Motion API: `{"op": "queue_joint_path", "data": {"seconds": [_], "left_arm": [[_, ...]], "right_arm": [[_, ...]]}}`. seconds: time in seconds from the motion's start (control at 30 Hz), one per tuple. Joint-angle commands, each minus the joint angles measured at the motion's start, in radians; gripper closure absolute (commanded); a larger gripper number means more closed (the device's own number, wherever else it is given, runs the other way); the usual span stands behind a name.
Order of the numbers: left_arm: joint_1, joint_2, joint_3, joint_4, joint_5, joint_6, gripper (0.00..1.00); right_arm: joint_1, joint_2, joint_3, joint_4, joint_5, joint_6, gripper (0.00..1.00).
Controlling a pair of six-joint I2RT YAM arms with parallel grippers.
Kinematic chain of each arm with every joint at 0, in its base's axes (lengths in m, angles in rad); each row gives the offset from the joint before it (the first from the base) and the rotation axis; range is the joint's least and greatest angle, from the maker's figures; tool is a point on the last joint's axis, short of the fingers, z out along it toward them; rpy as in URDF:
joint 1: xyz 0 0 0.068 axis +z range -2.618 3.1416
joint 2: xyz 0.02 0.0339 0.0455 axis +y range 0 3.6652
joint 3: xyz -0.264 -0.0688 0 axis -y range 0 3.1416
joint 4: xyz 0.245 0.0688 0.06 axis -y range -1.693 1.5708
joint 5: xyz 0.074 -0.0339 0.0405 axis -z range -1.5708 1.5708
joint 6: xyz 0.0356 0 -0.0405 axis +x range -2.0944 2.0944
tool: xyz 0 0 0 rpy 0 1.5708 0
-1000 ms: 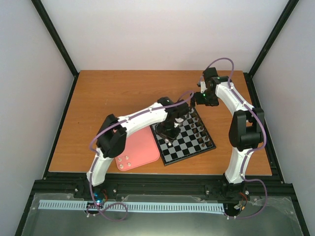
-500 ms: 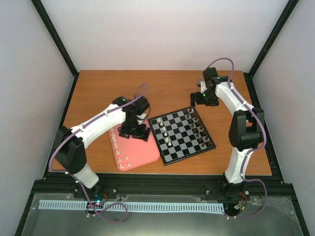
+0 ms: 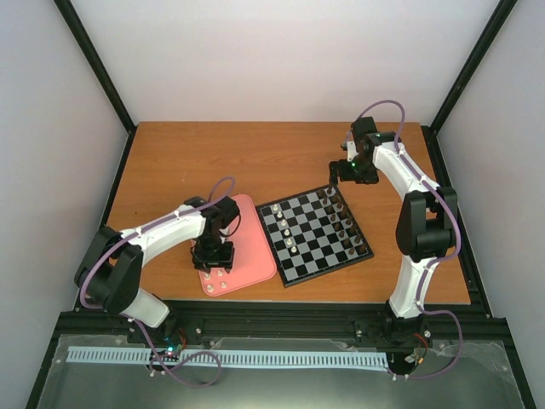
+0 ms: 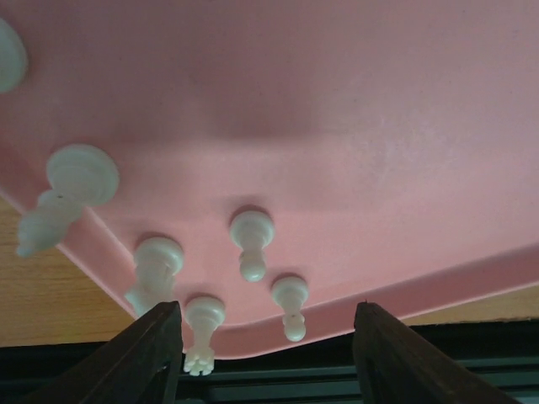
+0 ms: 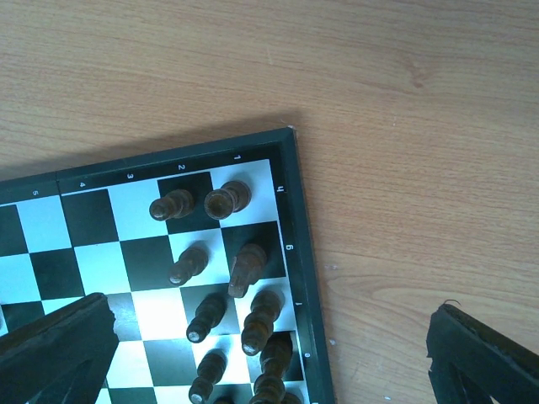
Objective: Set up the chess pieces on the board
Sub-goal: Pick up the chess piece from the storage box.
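Note:
Several cream-white chess pieces (image 4: 251, 241) stand on the pink tray (image 4: 354, 126), near its front left corner (image 3: 217, 279). My left gripper (image 3: 213, 254) hangs low over them, open, and one small pawn (image 4: 290, 303) shows in the gap between its dark fingers (image 4: 156, 353) without touching either. The board (image 3: 319, 256) lies right of the tray with a few white pieces (image 3: 286, 231) on its left half. My right gripper (image 3: 345, 170) hovers wide open and empty above the board's far right corner (image 5: 126, 210).
Dark brown pieces (image 5: 227, 199) fill the board's right-hand rows (image 3: 345, 226). A taller white piece (image 4: 80, 177) stands near the tray's left edge. Bare wooden table (image 5: 404, 126) lies beyond the board. The black frame rail (image 3: 272, 319) runs just past the tray's near edge.
My left arm has swung from over the board leftward and down to the tray's near corner, and its jaws have parted. The right arm has not moved.

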Motion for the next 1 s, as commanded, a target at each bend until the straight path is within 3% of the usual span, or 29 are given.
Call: {"op": "queue_joint_path", "data": {"seconds": [0.0,0.27,0.77,0.97], "left_arm": [[0.006,0.007,-0.019,0.083,0.034,-0.021,0.45],[0.006,0.064,-0.015,0.124,0.048,-0.017,0.67],[0.006,0.085,-0.05,0.141,0.043,-0.01,0.72],[0.006,0.09,-0.056,0.146,0.038,-0.004,0.87]], "right_arm": [[-0.007,-0.007,0.012,0.002,-0.003,-0.013,0.0],[-0.007,-0.016,-0.004,0.007,0.0,-0.013,0.0],[-0.007,-0.014,-0.008,0.01,-0.003,-0.015,0.0],[-0.007,-0.012,-0.003,0.006,-0.003,-0.015,0.0]]}}
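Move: Just about under the left hand, 1 cm to its right and some 4 cm below, stands the farther of the two remaining pale pawns in the pink storage box. The nearer pawn is about 3 cm back and 2 cm right of the hand; the pale rook 3 cm back, 2 cm left; the knight 1 cm back, 3 cm left; the bishop 2 cm ahead, 4 cm left. From the right hand the farther pawn lies roughly 27 cm back, 34 cm left and 10 cm down. Sinking about 3 cm onto the farther pawn, the left hand eases roughly 1 cm to its right, with a brief pause partway down, and keeps its fingers pointing down. The fingers narrow from a bit over half open to nearly shut, the pads coming up to either side of the pawn and pinching it. ##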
